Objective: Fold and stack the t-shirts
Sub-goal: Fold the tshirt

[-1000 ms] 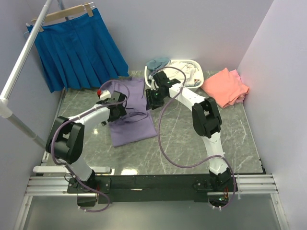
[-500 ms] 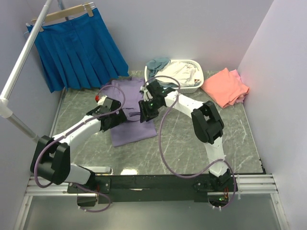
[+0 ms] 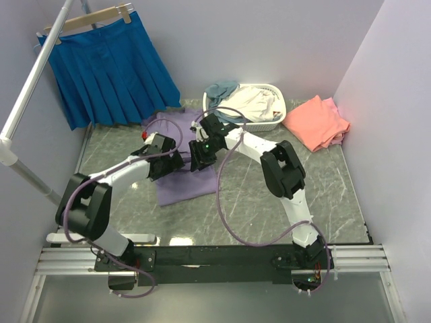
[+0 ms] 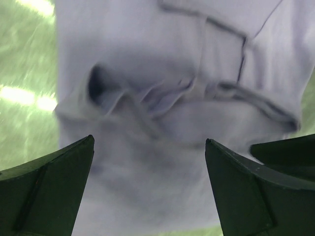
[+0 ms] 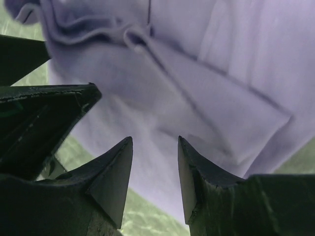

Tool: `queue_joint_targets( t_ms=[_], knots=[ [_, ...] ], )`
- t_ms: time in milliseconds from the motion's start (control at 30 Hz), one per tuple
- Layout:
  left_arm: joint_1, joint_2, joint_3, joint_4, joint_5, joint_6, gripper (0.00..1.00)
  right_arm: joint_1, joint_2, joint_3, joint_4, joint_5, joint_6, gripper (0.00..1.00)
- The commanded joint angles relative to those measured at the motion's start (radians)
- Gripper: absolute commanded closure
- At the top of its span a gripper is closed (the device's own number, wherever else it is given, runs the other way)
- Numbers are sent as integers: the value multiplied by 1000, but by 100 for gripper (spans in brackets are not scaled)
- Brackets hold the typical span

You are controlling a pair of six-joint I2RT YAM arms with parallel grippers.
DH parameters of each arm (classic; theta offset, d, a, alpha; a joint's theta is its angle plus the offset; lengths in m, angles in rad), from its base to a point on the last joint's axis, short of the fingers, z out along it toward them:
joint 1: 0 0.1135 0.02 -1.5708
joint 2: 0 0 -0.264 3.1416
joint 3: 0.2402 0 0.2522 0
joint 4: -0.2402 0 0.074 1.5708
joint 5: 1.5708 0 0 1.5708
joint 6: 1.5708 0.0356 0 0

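Note:
The lavender-purple t-shirt lies partly folded on the grey marble table, with rumpled folds near its middle. My left gripper hovers over its left part, jaws wide open and empty; the cloth fills the left wrist view. My right gripper hovers over its upper right part, jaws open a little and empty, with the lavender cloth below them in the right wrist view. Coral-pink t-shirts lie stacked at the back right. Cream-white and grey-blue tees sit in the basket.
A white lattice basket stands at the back centre. A bright blue pleated skirt hangs on a wooden hanger at the back left, by a white pole. Walls close in on both sides.
Both grippers have come closer together over the lavender t-shirt. The shirt lies much as it did a second ago.

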Motion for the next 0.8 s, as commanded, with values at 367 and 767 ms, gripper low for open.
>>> queue_joint_targets(
  t_ms=[367,767],
  knots=[
    [40,193,171,139,-113,83,1,-69,114,193,12,37,3,49],
    [90,259,221,184,-248,110,1,-150,130,236,150,43,53,47]
  ],
)
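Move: The rumpled fold across the purple t-shirt lies some 4 cm ahead and 3 cm right of the left hand, and about 3 cm ahead and 6 cm left of the right hand, both only slightly above the cloth. The near hem is some 13 cm back and 3 cm right of the left hand. The laundry basket stands about 21 cm ahead and 17 cm right of the right hand. Both hands sweep forward 8 to 10 cm, low, pushing the rumpled fold ahead, the left also easing left. ##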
